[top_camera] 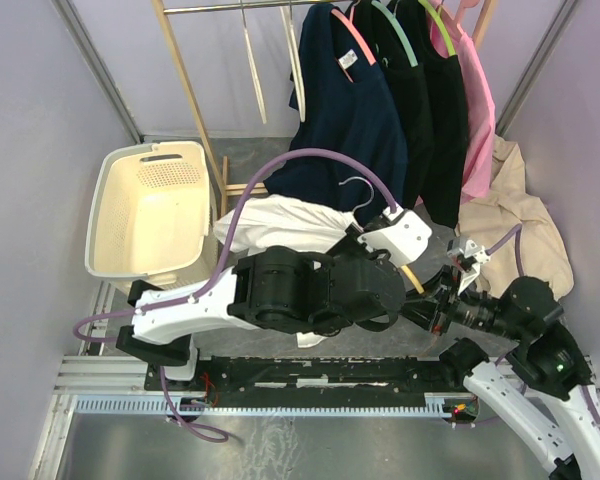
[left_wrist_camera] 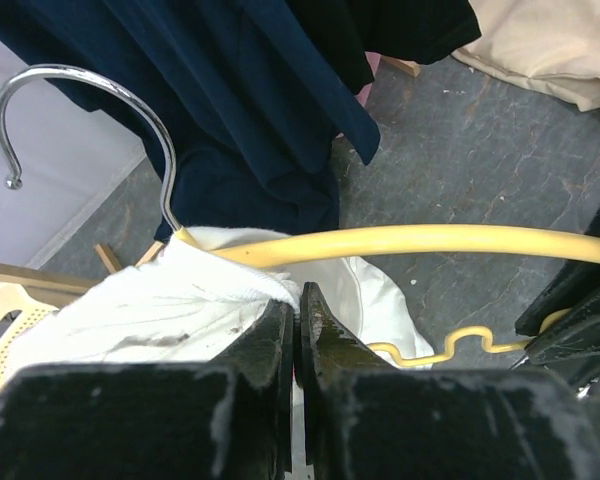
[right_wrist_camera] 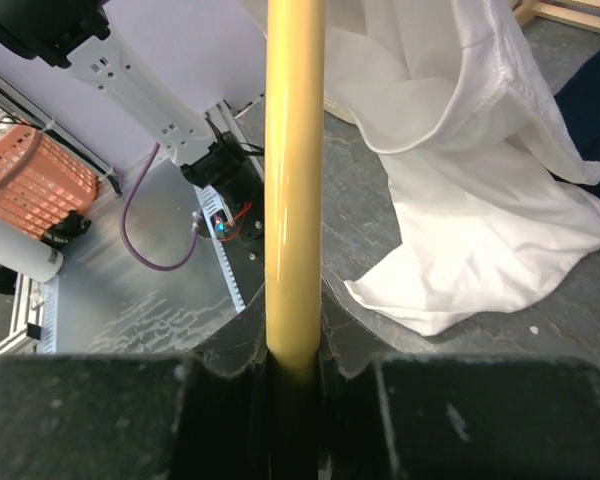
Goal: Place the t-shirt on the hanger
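Note:
The white t-shirt [left_wrist_camera: 150, 310] hangs bunched above the grey floor, with its collar edge drawn up over one arm of the yellow hanger [left_wrist_camera: 410, 240]. The hanger's silver hook [left_wrist_camera: 80, 85] curves up at the left. My left gripper [left_wrist_camera: 299, 300] is shut on a fold of the t-shirt right below the hanger's arm. My right gripper [right_wrist_camera: 295, 345] is shut on the hanger's other arm [right_wrist_camera: 295, 180], and loose t-shirt cloth [right_wrist_camera: 470, 180] hangs to its right. From above, the t-shirt [top_camera: 275, 218] shows behind the left arm, and the right gripper [top_camera: 427, 293] holds the hanger [top_camera: 411, 277].
A cream laundry basket [top_camera: 145, 205] stands at the left. A wooden rack [top_camera: 190, 90] carries a navy shirt [top_camera: 345, 120], black garments [top_camera: 435, 110], a pink one [top_camera: 477, 110] and bare cream hangers [top_camera: 252, 70]. A beige garment [top_camera: 515, 215] lies at the right.

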Robot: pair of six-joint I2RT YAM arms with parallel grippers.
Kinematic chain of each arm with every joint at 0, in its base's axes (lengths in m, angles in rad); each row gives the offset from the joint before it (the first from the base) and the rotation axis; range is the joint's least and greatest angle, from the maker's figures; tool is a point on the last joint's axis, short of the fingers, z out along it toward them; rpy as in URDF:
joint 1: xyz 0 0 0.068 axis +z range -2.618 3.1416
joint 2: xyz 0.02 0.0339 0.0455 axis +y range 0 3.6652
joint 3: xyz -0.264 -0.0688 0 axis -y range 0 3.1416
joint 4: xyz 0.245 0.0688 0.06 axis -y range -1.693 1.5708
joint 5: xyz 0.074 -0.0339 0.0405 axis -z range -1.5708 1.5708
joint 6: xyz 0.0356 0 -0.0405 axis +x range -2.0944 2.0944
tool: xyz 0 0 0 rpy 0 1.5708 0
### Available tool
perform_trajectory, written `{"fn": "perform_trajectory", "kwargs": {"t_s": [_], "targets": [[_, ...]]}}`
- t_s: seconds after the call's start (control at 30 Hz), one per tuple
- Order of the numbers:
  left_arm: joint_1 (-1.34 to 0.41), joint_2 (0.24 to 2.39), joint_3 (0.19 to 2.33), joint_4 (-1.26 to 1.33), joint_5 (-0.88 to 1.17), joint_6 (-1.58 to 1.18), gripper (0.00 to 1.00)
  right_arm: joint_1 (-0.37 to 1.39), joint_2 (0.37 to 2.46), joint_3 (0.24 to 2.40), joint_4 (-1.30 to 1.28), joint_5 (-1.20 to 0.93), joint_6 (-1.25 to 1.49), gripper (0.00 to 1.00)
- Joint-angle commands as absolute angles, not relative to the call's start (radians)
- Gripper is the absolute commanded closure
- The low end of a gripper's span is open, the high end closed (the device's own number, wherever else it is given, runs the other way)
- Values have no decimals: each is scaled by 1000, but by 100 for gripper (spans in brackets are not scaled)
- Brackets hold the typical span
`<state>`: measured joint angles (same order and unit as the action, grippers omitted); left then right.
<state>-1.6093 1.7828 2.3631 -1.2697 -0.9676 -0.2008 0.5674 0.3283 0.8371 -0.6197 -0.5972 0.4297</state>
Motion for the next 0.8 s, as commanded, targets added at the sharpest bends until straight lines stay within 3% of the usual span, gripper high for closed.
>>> {"fn": "perform_trajectory", "kwargs": {"t_s": [0.0, 0.17, 0.3, 0.37, 0.77], "targets": [[-1653, 1799, 2402, -1173, -883, -137, 96, 565, 288, 749, -285, -589, 569, 99], [-1652, 1798, 2369, -1155, -858, -143, 93, 566, 200, 600, -84, -564, 686, 99], [-1652, 1782, 2301, -1164, -895, -182, 62, 565, 128, 495, 32, -560, 770, 99], [-1647, 1778, 2288, -1181, -905, -208, 53, 566, 108, 464, 69, -565, 803, 99], [-1646, 1630, 2266, -1116, -860, -254, 28, 565, 69, 392, 135, -610, 876, 99]]}}
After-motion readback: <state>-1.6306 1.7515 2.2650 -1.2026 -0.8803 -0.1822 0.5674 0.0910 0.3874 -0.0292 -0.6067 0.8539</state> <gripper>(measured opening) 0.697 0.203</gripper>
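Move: Just ahead of the left fingers, which pinch the neck edge of the T-shirt, the foot of the hanger's hook lies about 4 cm ahead, 4 cm to the left and a little lower. The right gripper, clamped on the hanger's right end, is some 10 cm back, 10 cm right and 8 cm lower; the navy garment hangs roughly 25 cm ahead. From the right hand, the held shirt edge is around 10 cm ahead, 10 cm left and 8 cm up. Letting go of the T-shirt's neck edge beside the hook, the left fingers open to about two-thirds while that hand eases some 3 cm down, back and right, towards the right gripper. Meanwhile the right hand keeps its pinch on the hanger's end, rolls about 20 degrees left side up and shifts some 2 cm left and down. ##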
